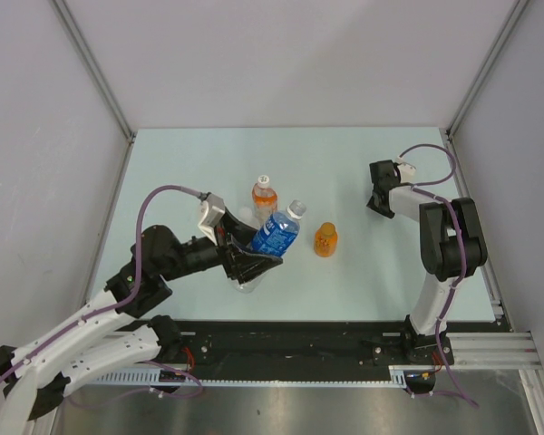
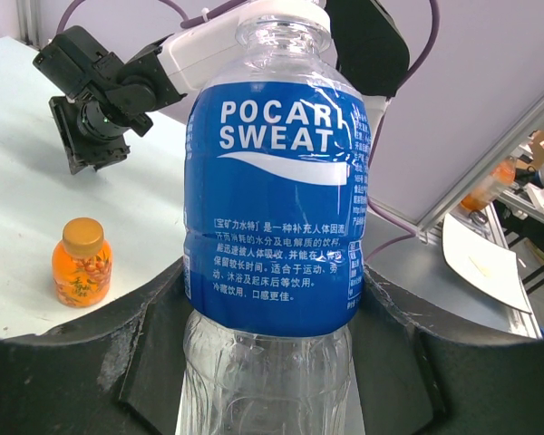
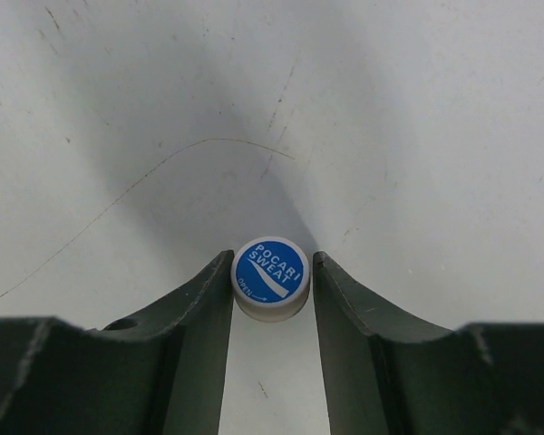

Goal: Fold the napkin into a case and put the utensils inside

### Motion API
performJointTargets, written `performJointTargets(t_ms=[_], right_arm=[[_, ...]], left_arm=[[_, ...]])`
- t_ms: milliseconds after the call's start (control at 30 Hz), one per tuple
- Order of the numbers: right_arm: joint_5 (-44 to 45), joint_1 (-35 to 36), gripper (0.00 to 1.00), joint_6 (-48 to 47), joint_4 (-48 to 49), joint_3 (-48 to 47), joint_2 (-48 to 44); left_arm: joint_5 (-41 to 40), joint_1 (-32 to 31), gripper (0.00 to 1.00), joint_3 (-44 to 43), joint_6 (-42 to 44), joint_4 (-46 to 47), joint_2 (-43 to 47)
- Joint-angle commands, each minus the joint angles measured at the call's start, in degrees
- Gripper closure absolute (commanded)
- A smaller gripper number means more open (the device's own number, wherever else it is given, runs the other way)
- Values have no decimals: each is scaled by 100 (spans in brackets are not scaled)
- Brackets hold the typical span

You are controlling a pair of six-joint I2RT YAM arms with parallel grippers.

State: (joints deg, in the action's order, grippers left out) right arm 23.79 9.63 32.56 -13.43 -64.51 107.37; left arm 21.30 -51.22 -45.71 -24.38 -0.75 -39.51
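No napkin or utensils are in view. A Pocari Sweat bottle point(image 1: 276, 234) with a blue label is tilted above the table, and my left gripper point(image 1: 254, 263) is shut on its clear lower body. In the left wrist view the bottle point(image 2: 272, 181) fills the middle between the dark fingers point(image 2: 136, 344). At the back right, my right gripper point(image 1: 379, 204) points down at the table. Its wrist view shows a small blue-and-white Pocari Sweat cap point(image 3: 270, 276) on the table between the fingertips point(image 3: 204, 317). The left finger touches the cap and a sliver of gap shows on the right.
A small orange bottle point(image 1: 325, 240) stands right of the held bottle, also seen in the left wrist view point(image 2: 82, 263). A taller bottle with an orange drink point(image 1: 265, 198) stands just behind the held one. Grey walls with metal posts enclose the pale table point(image 1: 181, 163).
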Motion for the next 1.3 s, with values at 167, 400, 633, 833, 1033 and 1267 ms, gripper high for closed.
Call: performJointTargets(t_ms=[167,400,633,833,1033,1267], right_arm=[[-208,-22,47,40,-467,-88,214],[-173,-5,45,49,-511,-79,179],[-59,92,37,93,-511,-88,-1137],[-477,118,35,408,-801,-290,-3260],[-3873,584,34,251,366,34,-4996],[-6105,785,29,1253,1194,281,-5604]], left_arm=[[111,-28,93,1,-32,313,-83],[138,-37,93,1,-23,321,-84],[-3,-46,92,-25,118,234,-171],[-248,-46,93,-253,460,119,-496],[-469,-37,95,-543,821,-162,-883],[-390,-37,95,-561,830,180,-1173]])
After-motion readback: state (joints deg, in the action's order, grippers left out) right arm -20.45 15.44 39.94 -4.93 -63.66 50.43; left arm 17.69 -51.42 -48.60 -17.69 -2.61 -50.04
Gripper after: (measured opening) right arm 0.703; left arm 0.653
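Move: The blue-labelled Pocari bottle's white cap sits right at the right hand's fingertips, on the table. From that hand, the small orange-capped bottle stands roughly 12 cm back, 17 cm left and 3 cm higher; the orange drink bottle is about 5 cm back, 34 cm left. The Pocari bottle, held by the left hand, is some 29 cm back, 30 cm left and 36 cm up. From the left hand, the cap is about 31 cm ahead, 31 cm right and 33 cm below. The right fingers open off the white cap and leave it on the table, then after a short pause the hand rises fast, some 40 cm, drawing back and left towards the held Pocari bottle while its fingers swing up from pointing down and turn counter-clockwise. The left hand keeps its grip on the Pocari bottle and brings it about 6 cm down, forward and right. ##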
